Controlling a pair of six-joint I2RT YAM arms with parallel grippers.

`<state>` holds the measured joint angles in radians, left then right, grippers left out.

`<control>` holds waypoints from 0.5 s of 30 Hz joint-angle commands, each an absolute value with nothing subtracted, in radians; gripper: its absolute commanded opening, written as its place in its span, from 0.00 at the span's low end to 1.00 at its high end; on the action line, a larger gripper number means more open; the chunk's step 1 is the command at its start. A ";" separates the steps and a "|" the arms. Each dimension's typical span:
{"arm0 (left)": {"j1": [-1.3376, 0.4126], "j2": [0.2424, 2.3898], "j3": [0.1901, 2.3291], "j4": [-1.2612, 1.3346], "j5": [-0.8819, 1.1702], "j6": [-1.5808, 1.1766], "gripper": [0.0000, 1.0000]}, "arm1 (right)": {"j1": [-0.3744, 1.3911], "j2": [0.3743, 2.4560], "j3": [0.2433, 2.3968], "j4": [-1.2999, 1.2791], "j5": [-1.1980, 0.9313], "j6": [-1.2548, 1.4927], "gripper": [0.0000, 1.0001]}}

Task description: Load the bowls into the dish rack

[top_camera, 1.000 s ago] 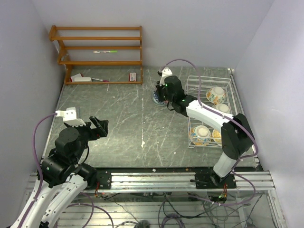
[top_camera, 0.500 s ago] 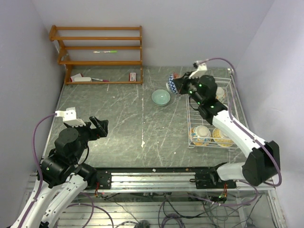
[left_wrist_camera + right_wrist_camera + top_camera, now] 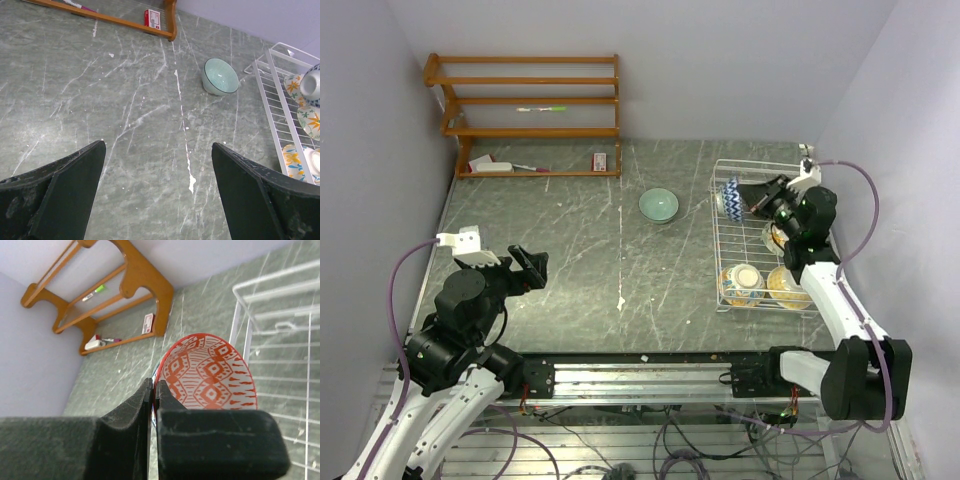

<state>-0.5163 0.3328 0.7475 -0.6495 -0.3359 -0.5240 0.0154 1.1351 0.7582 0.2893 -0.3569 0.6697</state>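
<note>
My right gripper [image 3: 752, 197] [image 3: 154, 382] is shut on the rim of a bowl [image 3: 731, 196] [image 3: 210, 372] with a red diamond pattern inside and blue outside. It holds that bowl on edge above the back left part of the white wire dish rack [image 3: 717, 240] [image 3: 270, 290]. Cream bowls sit at the rack's front [image 3: 744, 283] [image 3: 785, 285], and one more [image 3: 775, 238] is partly behind the arm. A pale green bowl [image 3: 659, 205] [image 3: 220, 76] stands alone on the table left of the rack. My left gripper [image 3: 525, 265] [image 3: 158, 145] hangs open over bare table at the near left.
A brown wooden shelf unit [image 3: 530, 100] stands at the back left with a pen and small items, including a red box [image 3: 152, 17]. The rack's rim [image 3: 272, 90] runs along the right. Walls close in on both sides.
The right arm lifted the red-patterned bowl off the pale green one and carried it right to above the rack. The left arm stayed still.
</note>
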 commanded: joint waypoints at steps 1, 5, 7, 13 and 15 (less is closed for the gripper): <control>-0.525 0.317 0.772 -0.640 -0.325 -0.521 0.98 | -0.082 1.153 0.672 0.510 -0.563 0.853 0.00; -0.524 0.320 0.772 -0.641 -0.325 -0.520 0.98 | -0.159 1.220 0.610 0.653 -0.663 0.973 0.00; -0.525 0.320 0.772 -0.641 -0.325 -0.520 0.98 | -0.184 1.244 0.588 0.700 -0.690 1.013 0.00; -0.524 0.319 0.772 -0.641 -0.327 -0.521 0.98 | -0.213 1.295 0.568 0.684 -0.704 1.035 0.00; -0.525 0.320 0.772 -0.641 -0.328 -0.522 0.98 | -0.218 1.309 0.567 0.662 -0.697 1.032 0.00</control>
<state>-0.5179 0.3290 0.7475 -0.6495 -0.3355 -0.5240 -0.2016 1.2964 0.5621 0.5938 -0.6655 0.9958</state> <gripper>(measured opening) 0.983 0.024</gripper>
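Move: My right hand still pinches the rim of the blue-and-red bowl, tipped on its side, and takes it to the free spot at the rack's left, about 12 cm below and 3 cm nearer me. The middle-right bowl sits about 7 cm back and 10 cm right, the blue-yellow bowl some 17 cm back and 3 cm right; the green bowl stands 18 cm left, 2 cm ahead. From my left hand the spot lies about 42 cm right, 14 cm ahead. I lower the blue-and-red bowl with my right hand into the open left side of the dish rack, about 6.5 cm down while drifting some 3 cm right, quick at first and easing almost to a stop. As I sink I roll the hand some 20 degrees, its left side rising, and tip it slightly down, keeping my pinch on the rim. ##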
